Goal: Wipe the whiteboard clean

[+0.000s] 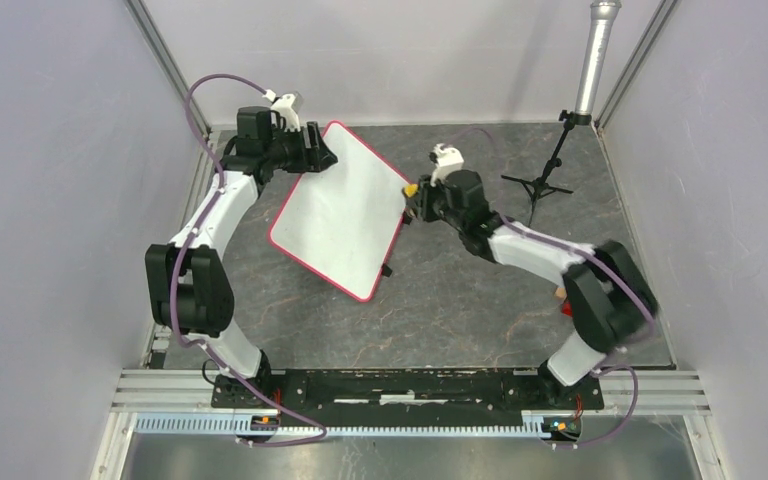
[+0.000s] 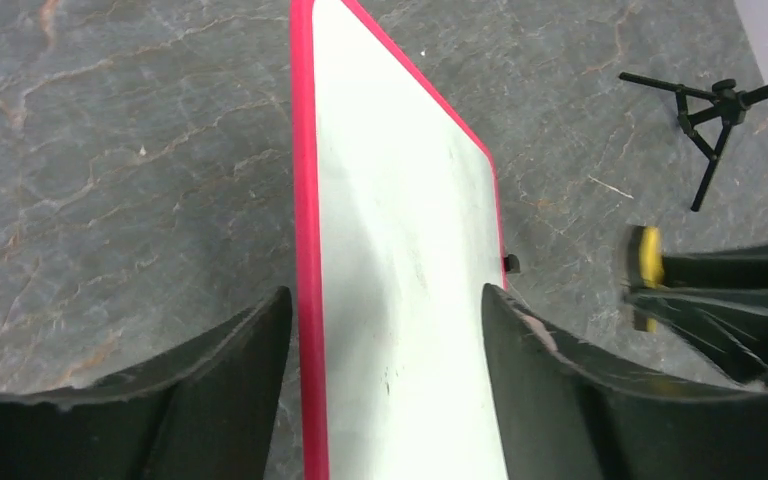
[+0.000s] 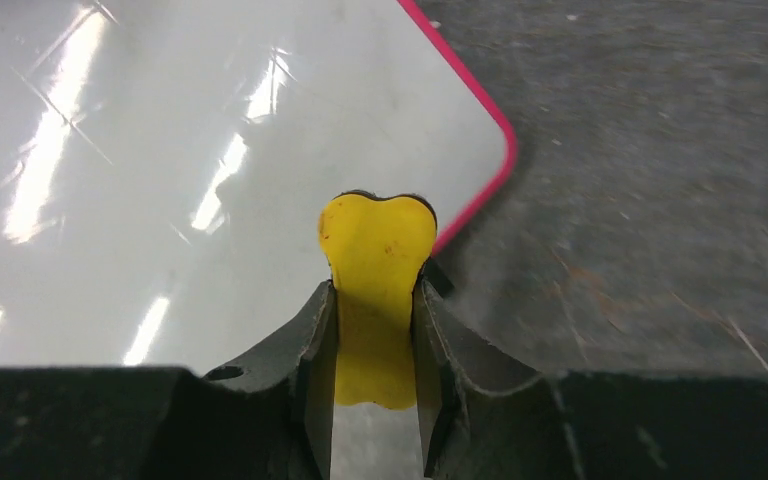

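Note:
The whiteboard (image 1: 345,210), white with a thin red rim, lies at an angle in the middle of the dark table. My left gripper (image 1: 315,160) is at its far left edge. In the left wrist view this gripper (image 2: 385,330) is open, its fingers (image 2: 210,390) standing apart on either side of the whiteboard (image 2: 400,220), which shows only faint dark specks. My right gripper (image 1: 412,195) is at the board's right edge, shut on a yellow eraser (image 3: 377,250) whose tip rests over the whiteboard (image 3: 160,150) near its rounded corner.
A small black tripod stand (image 1: 540,185) stands on the table behind my right arm, under a metal pole (image 1: 595,60); the tripod (image 2: 710,110) also shows in the left wrist view. Grey walls close the table in on the left, right and far sides. A small black clip (image 1: 387,270) sticks out from the board's right edge.

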{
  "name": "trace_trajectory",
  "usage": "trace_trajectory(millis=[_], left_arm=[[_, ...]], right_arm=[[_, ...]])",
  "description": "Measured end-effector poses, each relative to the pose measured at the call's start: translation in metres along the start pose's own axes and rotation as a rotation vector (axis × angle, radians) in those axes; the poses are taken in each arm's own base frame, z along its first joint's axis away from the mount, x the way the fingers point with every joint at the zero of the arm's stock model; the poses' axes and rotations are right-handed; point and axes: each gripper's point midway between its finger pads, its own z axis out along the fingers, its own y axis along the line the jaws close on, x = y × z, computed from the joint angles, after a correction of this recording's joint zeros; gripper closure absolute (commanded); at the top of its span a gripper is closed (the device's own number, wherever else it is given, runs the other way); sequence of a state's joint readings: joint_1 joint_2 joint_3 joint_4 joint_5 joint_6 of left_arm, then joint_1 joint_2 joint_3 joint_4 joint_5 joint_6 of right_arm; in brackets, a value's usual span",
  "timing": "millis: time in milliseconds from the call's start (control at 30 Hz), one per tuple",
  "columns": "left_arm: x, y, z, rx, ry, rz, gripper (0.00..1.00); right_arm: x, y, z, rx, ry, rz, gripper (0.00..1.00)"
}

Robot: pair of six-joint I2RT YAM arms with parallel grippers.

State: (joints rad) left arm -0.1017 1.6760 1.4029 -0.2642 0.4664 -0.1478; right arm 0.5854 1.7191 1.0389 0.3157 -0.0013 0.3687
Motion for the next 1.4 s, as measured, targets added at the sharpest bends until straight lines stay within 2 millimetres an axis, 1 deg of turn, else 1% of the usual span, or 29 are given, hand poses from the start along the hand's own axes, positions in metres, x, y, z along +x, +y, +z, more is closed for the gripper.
trace_trajectory(millis=[33, 67, 133, 167, 233, 300, 333, 433, 533, 600, 733, 800, 867, 900, 933, 1000, 1067, 1100, 1133, 1167, 1200, 1233, 1300, 1333, 1367, 1400], left_arm=[[0.000, 0.000, -0.003, -0.013, 0.000, -0.003, 0.17], [-0.001, 0.000, -0.005, -0.020, 0.000, -0.004, 0.15], [-0.006, -0.001, -0.013, -0.043, -0.012, -0.001, 0.11], [-0.010, -0.002, -0.019, -0.059, -0.025, 0.001, 0.10], [-0.023, -0.006, -0.035, -0.087, -0.067, 0.011, 0.09], [-0.037, -0.011, -0.055, -0.119, -0.122, 0.028, 0.09], [-0.042, -0.014, -0.064, -0.131, -0.148, 0.037, 0.09], [-0.056, -0.025, -0.098, -0.169, -0.233, 0.064, 0.09], [-0.066, -0.041, -0.117, -0.173, -0.290, 0.091, 0.09], [-0.067, -0.054, -0.121, -0.155, -0.307, 0.108, 0.10], [-0.059, -0.077, -0.123, -0.116, -0.305, 0.131, 0.09], [-0.054, -0.091, -0.124, -0.085, -0.302, 0.147, 0.08], [-0.053, -0.106, -0.131, -0.055, -0.313, 0.174, 0.07], [-0.054, -0.113, -0.135, -0.040, -0.323, 0.184, 0.06], [-0.055, -0.121, -0.142, -0.024, -0.336, 0.192, 0.04], [-0.058, -0.135, -0.161, 0.007, -0.369, 0.206, 0.01], [-0.061, -0.146, -0.190, 0.027, -0.420, 0.217, 0.00], [-0.063, -0.151, -0.204, 0.035, -0.446, 0.221, 0.00], [-0.064, -0.157, -0.222, 0.045, -0.482, 0.223, 0.00], [-0.066, -0.163, -0.242, 0.059, -0.522, 0.226, 0.00], [-0.067, -0.170, -0.262, 0.073, -0.565, 0.227, 0.00], [-0.067, -0.175, -0.281, 0.085, -0.603, 0.225, 0.00], [-0.065, -0.185, -0.318, 0.114, -0.683, 0.218, 0.00], [-0.063, -0.190, -0.334, 0.128, -0.720, 0.215, 0.00], [-0.061, -0.195, -0.353, 0.146, -0.766, 0.211, 0.00], [-0.058, -0.198, -0.368, 0.159, -0.801, 0.210, 0.00]], right_arm=[[0.000, -0.007, -0.019, 0.025, -0.006, -0.018, 0.68], [0.001, -0.013, -0.031, 0.046, -0.007, -0.032, 0.68], [0.009, -0.036, -0.059, 0.121, -0.001, -0.060, 0.68], [0.016, -0.050, -0.072, 0.167, 0.013, -0.071, 0.67], [0.039, -0.080, -0.098, 0.268, 0.066, -0.089, 0.65], [0.064, -0.106, -0.123, 0.359, 0.131, -0.098, 0.64], [0.075, -0.115, -0.135, 0.394, 0.162, -0.100, 0.64], [0.102, -0.132, -0.163, 0.467, 0.236, -0.104, 0.64], [0.117, -0.143, -0.182, 0.518, 0.277, -0.099, 0.63], [0.128, -0.150, -0.194, 0.550, 0.303, -0.088, 0.53], [0.141, -0.156, -0.213, 0.591, 0.334, -0.067, 0.28], [0.143, -0.155, -0.219, 0.594, 0.340, -0.059, 0.17], [0.143, -0.154, -0.223, 0.590, 0.343, -0.057, 0.08], [0.143, -0.153, -0.227, 0.589, 0.346, -0.058, 0.04], [0.141, -0.152, -0.230, 0.587, 0.343, -0.058, 0.02], [0.130, -0.147, -0.238, 0.576, 0.324, -0.060, 0.02], [0.106, -0.138, -0.245, 0.550, 0.269, -0.062, 0.02], [0.086, -0.131, -0.250, 0.530, 0.222, -0.066, 0.02], [0.068, -0.124, -0.254, 0.513, 0.175, -0.069, 0.02], [0.041, -0.114, -0.262, 0.484, 0.107, -0.075, 0.02], [0.022, -0.108, -0.269, 0.469, 0.060, -0.080, 0.02], [-0.002, -0.100, -0.279, 0.451, -0.006, -0.085, 0.02], [-0.050, -0.083, -0.303, 0.414, -0.141, -0.094, 0.02], [-0.068, -0.076, -0.315, 0.401, -0.194, -0.097, 0.02], [-0.088, -0.068, -0.332, 0.387, -0.259, -0.102, 0.02], [-0.103, -0.063, -0.345, 0.377, -0.306, -0.106, 0.02]])
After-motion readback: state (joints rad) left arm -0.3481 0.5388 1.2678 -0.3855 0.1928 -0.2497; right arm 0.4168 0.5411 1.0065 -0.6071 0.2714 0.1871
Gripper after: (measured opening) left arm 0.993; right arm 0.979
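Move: The right hand holds the yellow sponge just off the whiteboard's right corner; the bare patch of table for it lies about 17 cm back, 24 cm to the right and some 11 cm below. A wooden plank lies 12 cm right of that patch, a red block 15 cm right and 7 cm nearer the base. From the left hand, fingers already opened at the whiteboard's upper-left edge, the board's middle is roughly 10 cm back, 4 cm right and 9 cm below, the patch 22 cm back and 44 cm right. The right hand carries the sponge away from the whiteboard, right and back and then down to the bare table left of the wooden plank, some 30 cm in all, where its fingers open wide, let go of the sponge and climb almost straight up, tipping upward. Meanwhile the left hand, holding nothing, spreads its fingers the rest of the way and withdraws from the whiteboard's edge, up and back by about 30 cm each, its fingers tilting up some 45 degrees. ##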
